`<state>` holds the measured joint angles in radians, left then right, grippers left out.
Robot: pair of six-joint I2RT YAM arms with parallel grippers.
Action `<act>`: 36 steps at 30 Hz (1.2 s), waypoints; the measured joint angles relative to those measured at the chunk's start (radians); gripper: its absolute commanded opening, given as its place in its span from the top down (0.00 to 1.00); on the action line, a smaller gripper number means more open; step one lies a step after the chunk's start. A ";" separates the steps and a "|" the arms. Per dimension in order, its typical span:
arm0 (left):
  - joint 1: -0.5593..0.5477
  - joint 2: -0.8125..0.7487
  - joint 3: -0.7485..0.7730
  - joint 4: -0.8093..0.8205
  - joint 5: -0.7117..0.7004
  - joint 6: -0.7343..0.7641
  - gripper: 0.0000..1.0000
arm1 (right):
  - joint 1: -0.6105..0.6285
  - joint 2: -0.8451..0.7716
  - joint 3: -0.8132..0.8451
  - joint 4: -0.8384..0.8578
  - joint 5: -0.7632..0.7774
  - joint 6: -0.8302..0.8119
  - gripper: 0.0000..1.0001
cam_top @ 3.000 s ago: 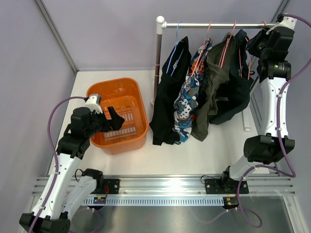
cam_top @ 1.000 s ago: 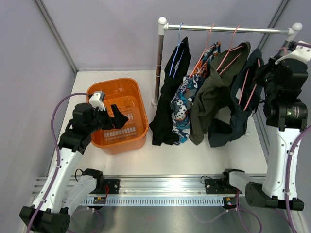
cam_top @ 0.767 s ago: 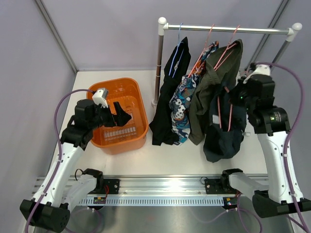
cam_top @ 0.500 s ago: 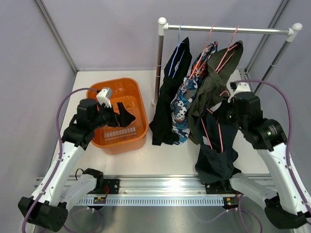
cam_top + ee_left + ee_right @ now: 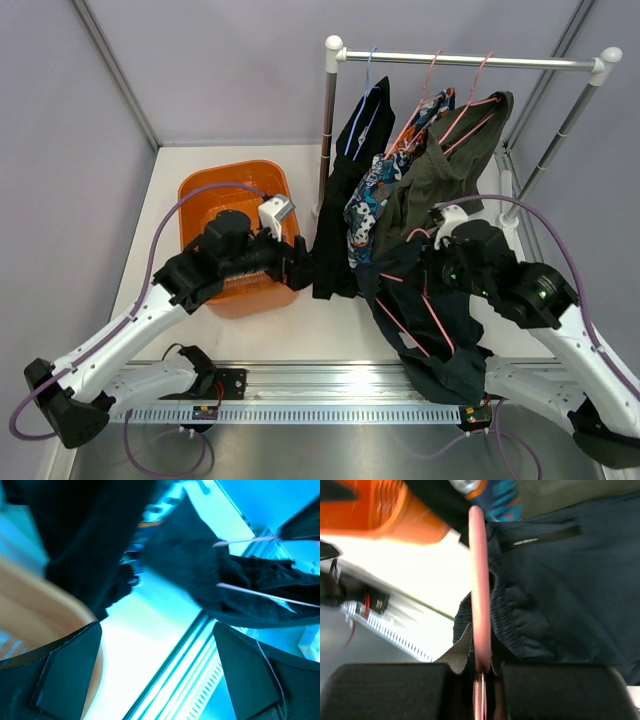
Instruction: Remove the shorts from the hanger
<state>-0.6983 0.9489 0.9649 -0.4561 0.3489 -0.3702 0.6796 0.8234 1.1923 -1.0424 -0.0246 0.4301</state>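
The dark navy shorts hang on a pink hanger, off the rail, low over the table's front. My right gripper is shut on that hanger; in the right wrist view the pink hanger runs up from my shut right gripper, with the navy shorts beside it. My left gripper is open and empty, just left of the navy shorts. Its fingers stand wide apart. The black shorts on a blue hanger, the patterned shorts and the olive shorts hang on the rail.
An orange basket stands at the left under my left arm; its rim shows in the left wrist view and in the right wrist view. The rail's posts stand to the left and right of the hanging clothes. A metal track runs along the front.
My right gripper has taken the navy shorts on their hanger off the rail and carried them down to the front left. My left arm has swung right from over the basket toward them.
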 measured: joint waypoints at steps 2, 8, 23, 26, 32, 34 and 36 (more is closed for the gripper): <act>-0.068 0.024 0.010 0.010 -0.044 -0.003 0.02 | 0.067 0.040 0.020 0.001 0.010 0.004 1.00; -0.288 0.150 0.051 0.016 -0.239 -0.005 0.03 | 0.216 0.195 0.129 0.024 0.069 0.005 1.00; -0.399 0.270 0.093 0.023 -0.478 -0.007 0.10 | 0.252 0.291 0.244 0.028 0.138 0.000 1.00; -0.399 0.277 0.094 0.025 -0.503 -0.015 0.21 | 0.257 0.302 0.257 0.028 0.140 0.000 1.00; -0.399 0.304 0.119 0.018 -0.563 -0.031 0.62 | 0.267 0.307 0.282 0.027 0.142 -0.003 1.00; -0.400 0.306 0.124 0.008 -0.582 -0.032 0.84 | 0.269 0.306 0.293 0.028 0.147 -0.004 1.00; -0.400 0.306 0.131 -0.002 -0.602 -0.032 1.00 | 0.270 0.305 0.299 0.028 0.150 -0.006 1.00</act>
<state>-1.0985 1.2545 1.0962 -0.4576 -0.2527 -0.4026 0.9493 1.1286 1.4918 -1.0145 0.1257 0.4236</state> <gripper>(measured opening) 0.149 0.077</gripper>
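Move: My right hand holds the pink hanger carrying the dark shorts. The waistband corner I want lies about 14 cm to the right of my open left hand, a centimetre back and some 9 below; from my right hand it is roughly 11 cm left, a centimetre back and 8 lower. From my left hand, the hanging black shorts are about 13 cm ahead and 9 right, the patterned shorts 13 ahead and 15 right, the orange basket 11 ahead and 13 left. I bring both hands together: my right hand, still gripping the hanger, carries the dark shorts about 8 cm left, lifting late and early by some 5 cm in all, while my left sweeps about 6 cm right and 5 down to the near waistband corner, rolling its left side up some 15 degrees. There my left creeps forward and shuts almost fully, pinching the waistband. ##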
